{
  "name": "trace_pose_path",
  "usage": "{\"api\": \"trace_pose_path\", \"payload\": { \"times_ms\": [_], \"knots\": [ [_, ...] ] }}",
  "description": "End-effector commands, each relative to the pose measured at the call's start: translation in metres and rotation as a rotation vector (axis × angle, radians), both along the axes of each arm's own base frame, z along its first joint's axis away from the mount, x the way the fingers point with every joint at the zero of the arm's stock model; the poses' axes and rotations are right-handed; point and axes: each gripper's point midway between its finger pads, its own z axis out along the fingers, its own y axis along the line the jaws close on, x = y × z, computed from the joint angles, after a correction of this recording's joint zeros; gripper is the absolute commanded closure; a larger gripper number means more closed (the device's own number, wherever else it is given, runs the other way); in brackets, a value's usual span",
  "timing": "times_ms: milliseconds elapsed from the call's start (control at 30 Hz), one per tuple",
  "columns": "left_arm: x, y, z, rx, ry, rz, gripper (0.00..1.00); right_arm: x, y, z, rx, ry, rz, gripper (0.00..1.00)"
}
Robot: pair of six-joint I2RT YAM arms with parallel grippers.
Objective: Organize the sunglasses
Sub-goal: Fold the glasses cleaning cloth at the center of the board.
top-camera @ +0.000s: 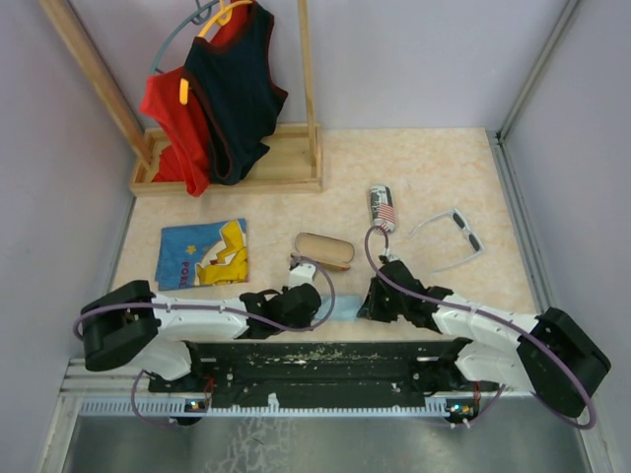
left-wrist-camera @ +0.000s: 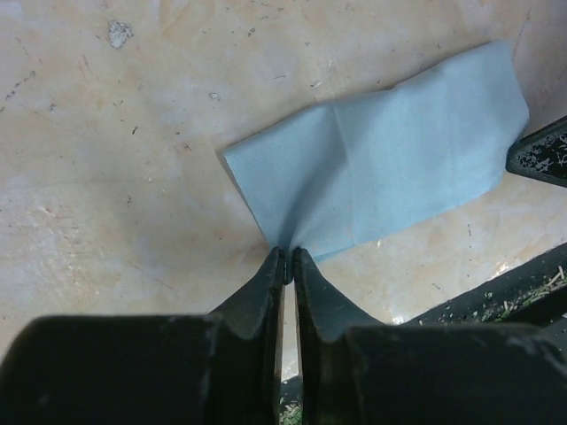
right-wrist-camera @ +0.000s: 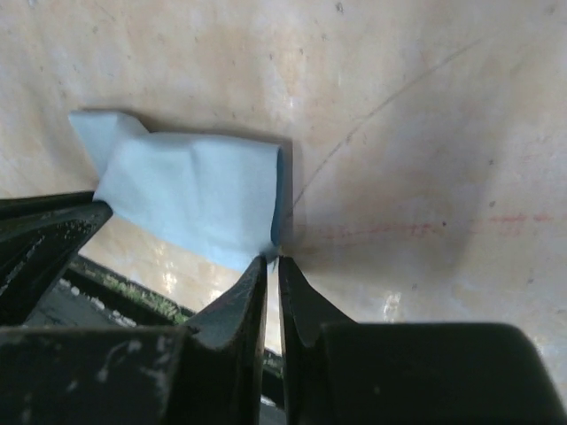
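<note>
The white-grey sunglasses (top-camera: 449,236) lie open on the table, right of centre and beyond my right arm, with nothing touching them. Between the two arms, near the front edge, lies a folded light-blue cloth (top-camera: 345,307). In the left wrist view my left gripper (left-wrist-camera: 289,255) is shut on the near corner of the cloth (left-wrist-camera: 390,150). In the right wrist view my right gripper (right-wrist-camera: 273,261) is pinched on the opposite corner of the cloth (right-wrist-camera: 195,195). In the top view the left gripper (top-camera: 317,299) and the right gripper (top-camera: 371,301) face each other across the cloth.
A tan oblong case (top-camera: 323,249) lies just beyond the left gripper, and a flag-print can (top-camera: 382,207) further back. A blue cartoon-print cloth (top-camera: 202,253) lies at the left. A wooden rack (top-camera: 232,163) with red and navy tops stands at the back left. Walls close both sides.
</note>
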Motion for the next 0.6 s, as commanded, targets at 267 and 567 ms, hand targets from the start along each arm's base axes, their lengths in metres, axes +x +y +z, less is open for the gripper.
{"api": "trace_pose_path", "payload": {
  "times_ms": [267, 567],
  "knots": [
    [0.016, 0.024, 0.048, -0.025, -0.127, 0.085, 0.46, 0.031, -0.027, 0.042, -0.104, -0.207, -0.075, 0.62],
    [0.044, 0.013, 0.054, -0.087, -0.156, 0.027, 0.46, 0.047, -0.011, 0.055, -0.135, -0.336, 0.115, 0.57]
  ]
}}
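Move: The cloth lies folded in a strip on the board between the hands. Its middle is about 3 cm ahead of the left hand and 6 cm to its right, and about 3 cm ahead of the right hand and 6 cm to its left, both fingertips being down at its near corners. The open case stands roughly 16 cm ahead of the left hand and 3 cm to its right, or 16 cm ahead of the right hand and 8 cm to its left. Both hands let go of the cloth's near corners, fingers spreading to about half open, and lift off: the left climbs nearly 6 cm while going about 4 cm forward and a little left, towards the open case's side of the board. The right first slips out to its right by some 2.5 cm, then keeps rising and going forward, about 4 cm up and 3 cm forward in all, its wrist tilting up by roughly 15 degrees, the left's by less than 10. ##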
